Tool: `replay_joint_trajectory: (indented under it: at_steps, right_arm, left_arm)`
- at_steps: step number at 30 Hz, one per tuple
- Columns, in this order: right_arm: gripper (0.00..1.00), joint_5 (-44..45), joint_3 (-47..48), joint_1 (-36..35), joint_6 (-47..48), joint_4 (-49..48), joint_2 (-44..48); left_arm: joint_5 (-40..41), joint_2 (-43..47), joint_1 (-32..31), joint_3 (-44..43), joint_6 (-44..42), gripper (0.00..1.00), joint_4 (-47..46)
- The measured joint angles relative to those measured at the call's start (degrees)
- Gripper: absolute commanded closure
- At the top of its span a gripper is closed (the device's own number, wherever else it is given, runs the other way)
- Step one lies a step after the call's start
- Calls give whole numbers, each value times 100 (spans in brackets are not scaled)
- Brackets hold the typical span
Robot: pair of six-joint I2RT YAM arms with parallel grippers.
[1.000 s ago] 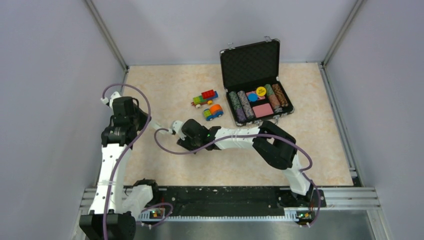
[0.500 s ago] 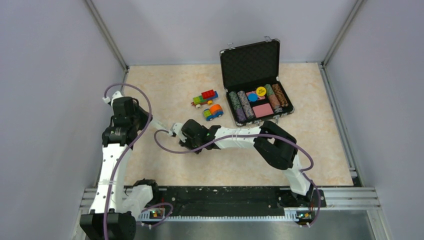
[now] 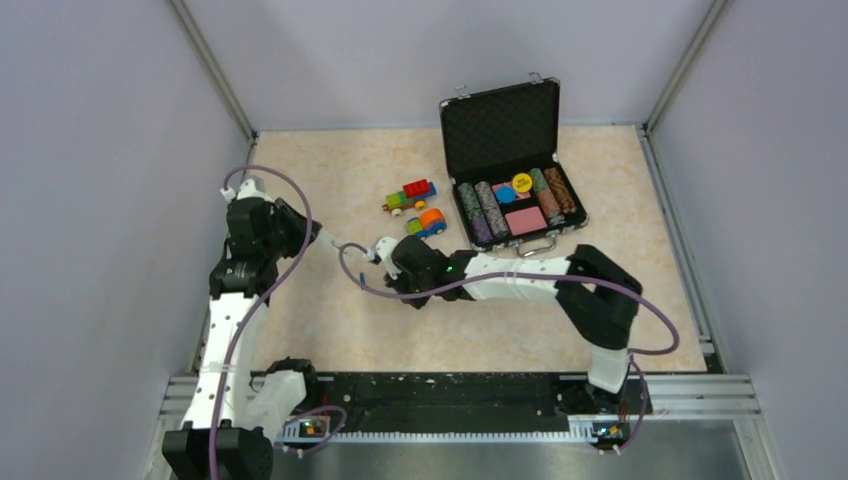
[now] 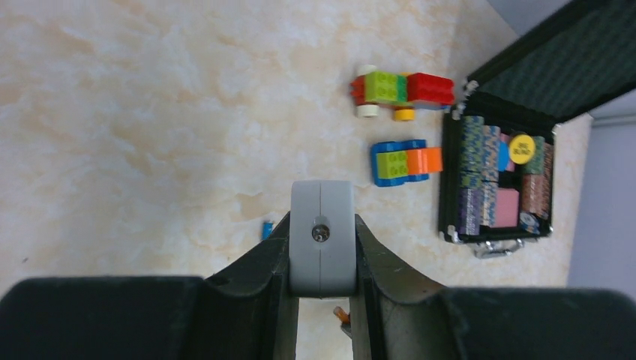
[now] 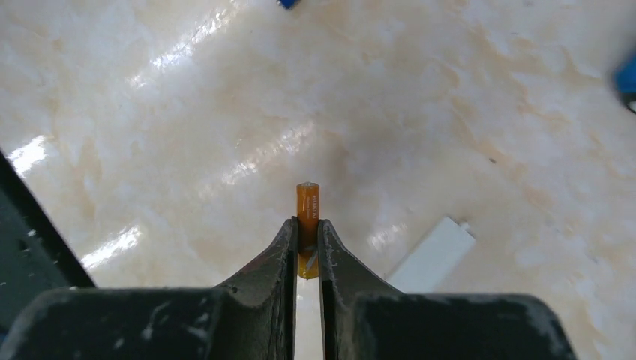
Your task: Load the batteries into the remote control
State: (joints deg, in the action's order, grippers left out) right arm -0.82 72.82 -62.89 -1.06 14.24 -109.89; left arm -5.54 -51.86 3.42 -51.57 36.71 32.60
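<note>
The remote control (image 4: 322, 262) shows end-on as a pale grey-white block, and my left gripper (image 4: 322, 221) is shut on it, holding it above the table. My right gripper (image 5: 307, 225) is shut on the orange-brown battery (image 5: 308, 199), which sticks out past the fingertips. That battery's tip also peeks out below the remote in the left wrist view (image 4: 341, 313). The blue battery (image 4: 267, 229) lies loose on the table, seen again at the top edge of the right wrist view (image 5: 287, 3). From above, the left gripper (image 3: 305, 237) and the right gripper (image 3: 385, 250) face each other closely.
A small flat white cover piece (image 5: 433, 255) lies on the table right of my right fingers. Two colourful toy vehicles (image 3: 410, 195) (image 3: 427, 223) stand mid-table. An open black case of poker chips (image 3: 515, 190) sits at the back right. Grey walls enclose the table.
My right wrist has shifted to the right. The left wrist has moved a little farther back and to the right.
</note>
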Motion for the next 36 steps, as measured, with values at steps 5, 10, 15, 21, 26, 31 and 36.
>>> replay_joint_trajectory:
  at_steps: [5,10,15,21,26,31,36]
  right_arm:
    - [90,94,-691,293,-490,-236,1502]
    - [89,310,-957,640,-820,-568,3003]
    - [87,247,-883,872,-879,-789,3790]
    - [87,-229,-695,903,-813,-949,4039]
    - [86,-581,-669,903,-787,-1139,4081]
    - [86,-839,-446,903,-791,-1294,3912]
    - [86,-868,-114,903,-966,-1506,3624]
  left_arm:
    - [-1158,116,0,376,-286,100,-922]
    - [-2723,201,-2,988,-264,100,-2520]
    - [-4063,-63,-2,1202,356,100,-4360]
    - [-5287,-828,-24,977,1141,100,-6074]
    - [-5672,-960,-129,713,1161,100,-6408]
    - [-5702,-1281,-280,299,1453,100,-6548]
    - [-5547,-1598,-415,203,2256,100,-6732]
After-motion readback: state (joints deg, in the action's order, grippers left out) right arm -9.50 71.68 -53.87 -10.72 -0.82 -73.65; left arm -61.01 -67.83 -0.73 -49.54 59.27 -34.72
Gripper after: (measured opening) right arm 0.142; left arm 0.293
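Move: The remote control, already held by the left gripper, lies about 13 cm to the left of the right hand, 7 cm farther out and 15 cm higher. Around the right hand, some 2 cm lower, are the blue battery (9 cm left, 4 cm ahead) and the white cover (6 cm right, 3 cm ahead). From the left hand, the orange battery in the right fingers is roughly 16 cm right, 7 cm back and 18 cm below; the blue battery 8 cm right, 3 cm back, 20 cm below. Keep the orange battery pinched and raise the right gripper briskly some 33 cm, easing a little right and then partly back, while swinging its fingers up from pointing down-left to nearly level left. Bring the left gripper, still gripping the remote, about 15 cm right and nearly as far up, turning it clockwise and tipping it upward, so remote and battery close on each other. ##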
